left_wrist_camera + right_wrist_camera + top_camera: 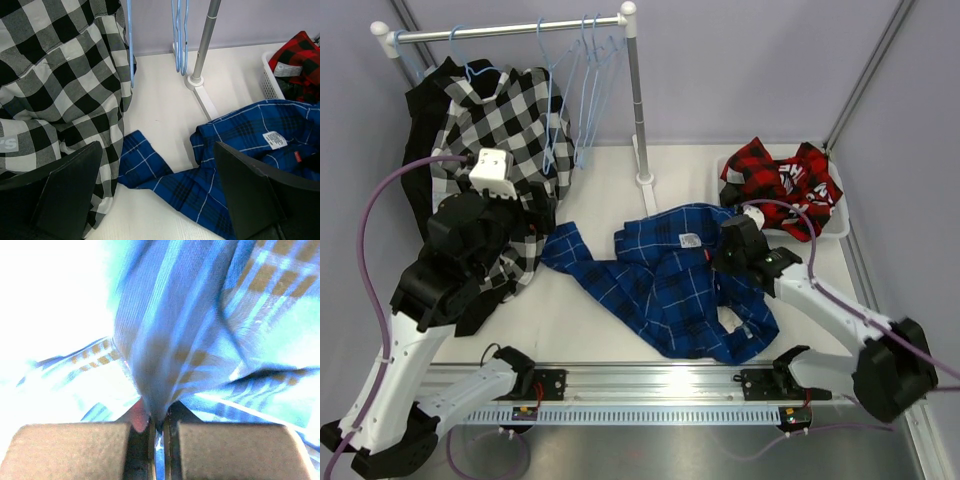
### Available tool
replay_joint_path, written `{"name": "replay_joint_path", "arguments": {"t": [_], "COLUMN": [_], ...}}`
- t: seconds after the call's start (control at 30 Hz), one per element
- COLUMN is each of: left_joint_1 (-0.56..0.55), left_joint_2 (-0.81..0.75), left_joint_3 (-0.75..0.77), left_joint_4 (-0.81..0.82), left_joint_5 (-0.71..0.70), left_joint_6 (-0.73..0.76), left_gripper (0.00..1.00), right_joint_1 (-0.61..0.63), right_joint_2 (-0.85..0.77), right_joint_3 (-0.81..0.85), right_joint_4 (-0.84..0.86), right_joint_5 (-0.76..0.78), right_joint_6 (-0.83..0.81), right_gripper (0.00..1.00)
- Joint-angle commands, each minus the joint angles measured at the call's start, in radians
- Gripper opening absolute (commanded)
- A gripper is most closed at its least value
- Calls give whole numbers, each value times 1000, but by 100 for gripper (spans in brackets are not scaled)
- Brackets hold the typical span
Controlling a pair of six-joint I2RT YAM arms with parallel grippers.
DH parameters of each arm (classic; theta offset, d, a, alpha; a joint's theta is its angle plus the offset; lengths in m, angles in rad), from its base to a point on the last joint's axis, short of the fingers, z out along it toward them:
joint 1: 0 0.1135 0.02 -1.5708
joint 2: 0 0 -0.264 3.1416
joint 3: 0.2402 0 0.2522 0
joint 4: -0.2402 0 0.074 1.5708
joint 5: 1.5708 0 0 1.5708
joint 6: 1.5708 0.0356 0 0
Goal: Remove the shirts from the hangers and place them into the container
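Observation:
A blue shirt with thin white checks (670, 285) (240, 150) lies crumpled on the table's middle. My right gripper (728, 250) (159, 432) is shut on a fold of it near its collar end. A black-white check shirt (505, 120) (50, 75) hangs on a light-blue hanger (470, 68), with a black shirt (423, 110) behind it. A red-black plaid shirt (780, 178) (300, 57) lies in the white container (836, 236) (270, 80) at the right. My left gripper (538, 198) (160, 195) is open beside the check shirt, holding nothing.
Several empty light-blue hangers (590, 80) (179, 30) hang on the white-and-metal rail (510, 32). Its upright pole (638, 110) (205, 40) stands on a foot between the hanging shirts and the container. Grey walls close in the back and right.

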Motion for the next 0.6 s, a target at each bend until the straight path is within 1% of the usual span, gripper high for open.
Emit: {"name": "replay_joint_path", "arguments": {"t": [0.0,0.03,0.07,0.1,0.17,0.2,0.23,0.27,0.33,0.37,0.4,0.43,0.47,0.5,0.53,0.57], "left_joint_1": [2,2,2,2,2,2,2,2,2,2,2,2,2,2,2,2], "left_joint_2": [-1,0,4,7,11,16,17,17,17,16,14,14,8,5,5,-1], "left_joint_3": [23,29,29,32,43,48,51,58,63,63,63,61,58,52,49,46], "left_joint_4": [21,22,22,22,24,24,24,24,24,25,22,22,22,24,22,22], "left_joint_5": [-20,-20,-22,-23,-22,-22,-19,-16,-8,-8,-6,-6,-5,1,3,6], "left_joint_6": [31,34,37,39,44,47,47,47,47,45,45,45,44,39,37,37], "left_gripper": [99,99,99,99,99,99,99,99,99,99,99,99,99,99,99,99], "right_joint_1": [30,30,28,28,25,21,15,-10,-42,-56,-71,-82,-93,-113,-119,-122], "right_joint_2": [-209,-236,-260,-260,-225,-205,-181,-127,-63,-2,31,99,137,199,226,252], "right_joint_3": [183,238,371,447,598,751,826,983,1138,1285,1365,1439,1592,1666,1728,1829], "right_joint_4": [-12,-70,-95,-124,-194,-211,-243,-256,-274,-271,-267,-265,-264,-253,-241,-227], "right_joint_5": [-26,-24,-17,17,66,106,126,137,149,160,192,209,216,226,235,247], "right_joint_6": [-123,-167,-192,-213,-281,-308,-340,-356,-385,-403,-423,-451,-463,-489,-511,-532], "right_gripper": [0,0,0,0,0,0,0,0,0,0,0,0,0,0,0,0]}}
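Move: The blue shirt is already pinched in the right hand; most of it lies spread on the table, its middle roughly 9 cm to that hand's left, 5 cm back and 6 cm below. The container, with the red shirt in it, sits about 17 cm ahead, 14 cm to the right and a little lower. The rail's foot is some 15 cm ahead and 16 cm left. From the left hand the container lies around 18 cm ahead, 55 cm right and 34 cm below. The blue shirt, kept pinched in the shut right fingers, is whisked almost straight up off the table by nearly 60 cm. The right hand edges only slightly forward and, later in the rise, to the right, while its wrist tips up some 70 degrees, taking the fingers from steeply down to a little above level. ##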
